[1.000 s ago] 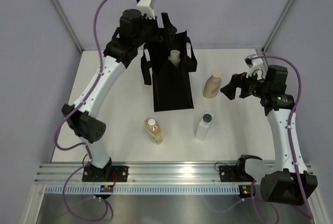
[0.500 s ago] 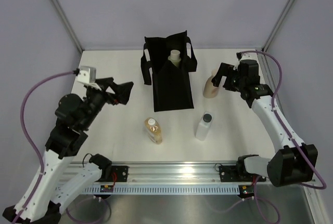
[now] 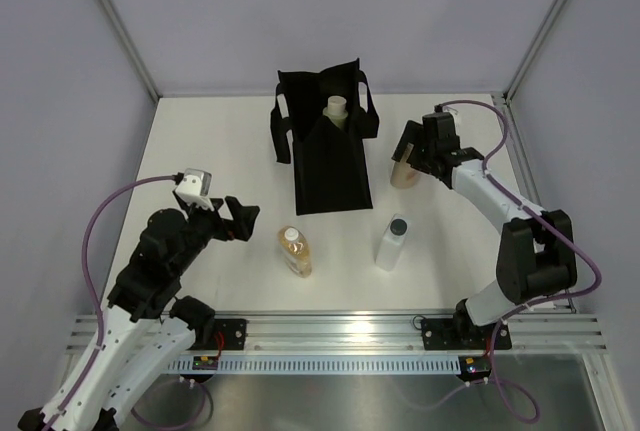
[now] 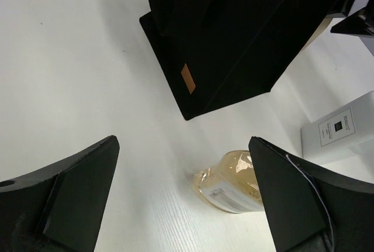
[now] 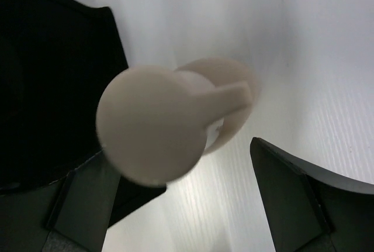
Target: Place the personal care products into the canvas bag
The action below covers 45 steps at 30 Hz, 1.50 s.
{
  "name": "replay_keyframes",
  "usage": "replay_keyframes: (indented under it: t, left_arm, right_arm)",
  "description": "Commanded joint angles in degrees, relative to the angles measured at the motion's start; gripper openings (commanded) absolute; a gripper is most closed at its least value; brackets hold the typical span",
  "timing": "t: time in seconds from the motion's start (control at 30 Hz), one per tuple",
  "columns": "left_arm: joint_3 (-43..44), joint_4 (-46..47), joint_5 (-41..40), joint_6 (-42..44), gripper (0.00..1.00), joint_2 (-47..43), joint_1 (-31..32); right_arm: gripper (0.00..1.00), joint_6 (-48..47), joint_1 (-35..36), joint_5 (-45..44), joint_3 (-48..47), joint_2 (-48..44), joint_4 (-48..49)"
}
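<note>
The black canvas bag (image 3: 328,166) lies open at the table's back centre, with a pale olive bottle (image 3: 337,109) standing in its mouth. The amber bottle (image 3: 295,251) stands on the table in front of the bag. My left gripper (image 3: 240,219) is open and empty, just left of the amber bottle. In the left wrist view the amber bottle (image 4: 231,182) sits ahead of the gripper (image 4: 182,142), close to the right finger. The white bottle with black cap (image 3: 392,242) stands to the right. My right gripper (image 3: 412,144) is open over the beige pump bottle (image 3: 406,169). The pump head (image 5: 152,123) sits between its fingers.
The bag's two loop handles (image 3: 280,131) spread out at its sides. The white bottle also shows in the left wrist view (image 4: 339,129), and the bag (image 4: 234,41) fills the top of that view. Grey walls enclose the table; a rail (image 3: 330,336) runs along the near edge.
My left arm has swung from the back by the bag down to the front left, now beside the amber bottle. My right gripper has moved left onto the pump bottle.
</note>
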State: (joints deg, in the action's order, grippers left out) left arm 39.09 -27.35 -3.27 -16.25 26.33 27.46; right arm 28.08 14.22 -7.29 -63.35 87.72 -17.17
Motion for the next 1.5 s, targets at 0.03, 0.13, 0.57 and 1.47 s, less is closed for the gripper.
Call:
replay_keyframes:
  t: [0.03,0.13,0.57,1.47]
  left_arm:
    - [1.51,0.46,0.72,1.04,0.99,-0.49,-0.13]
    - [1.78,0.02,1.16,1.48,0.99,-0.75,-0.13]
    - [1.08,1.16,2.21,1.31,0.99,-0.31,-0.13]
    - [-0.42,1.69,2.92,0.78,0.99,-2.51,-0.13]
  right_arm:
    - [0.95,1.72,0.28,-6.77,-3.18,4.56,5.03]
    - [0.94,1.63,0.28,-7.82,-2.40,5.62,7.75]
    - [0.78,-2.50,0.28,-8.98,-0.02,5.27,12.25]
    - [0.00,-31.20,-4.02,24.74,1.13,-3.53,3.83]
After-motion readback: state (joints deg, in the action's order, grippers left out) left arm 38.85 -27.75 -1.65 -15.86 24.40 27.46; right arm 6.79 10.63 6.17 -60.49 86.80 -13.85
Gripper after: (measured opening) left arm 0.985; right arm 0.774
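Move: From the right hand, the beige pump bottle's middle lies about 4 cm ahead, 2 cm to the right and 5 cm lower, with its pump head already close in front of the open fingers. The canvas bag stands some 16 cm to this hand's left and about 5 cm ahead, and the white bottle about 18 cm back and 3 cm left. From the idle left hand, the pump bottle is roughly 24 cm ahead, 28 cm right and 16 cm lower. The wide-open right hand eases forward about 3 cm while sinking some 2 cm and drifting nearly 2 cm to its right, bringing the beige pump bottle's body in between the fingers, which close only about a fifth of their range and take hold of it below the pump head. Keeping that grip, the hand then draws the bottle back towards the robot by about 4 cm, rising about a centimetre and drifting left while it turns some 20 degrees counter-clockwise. ##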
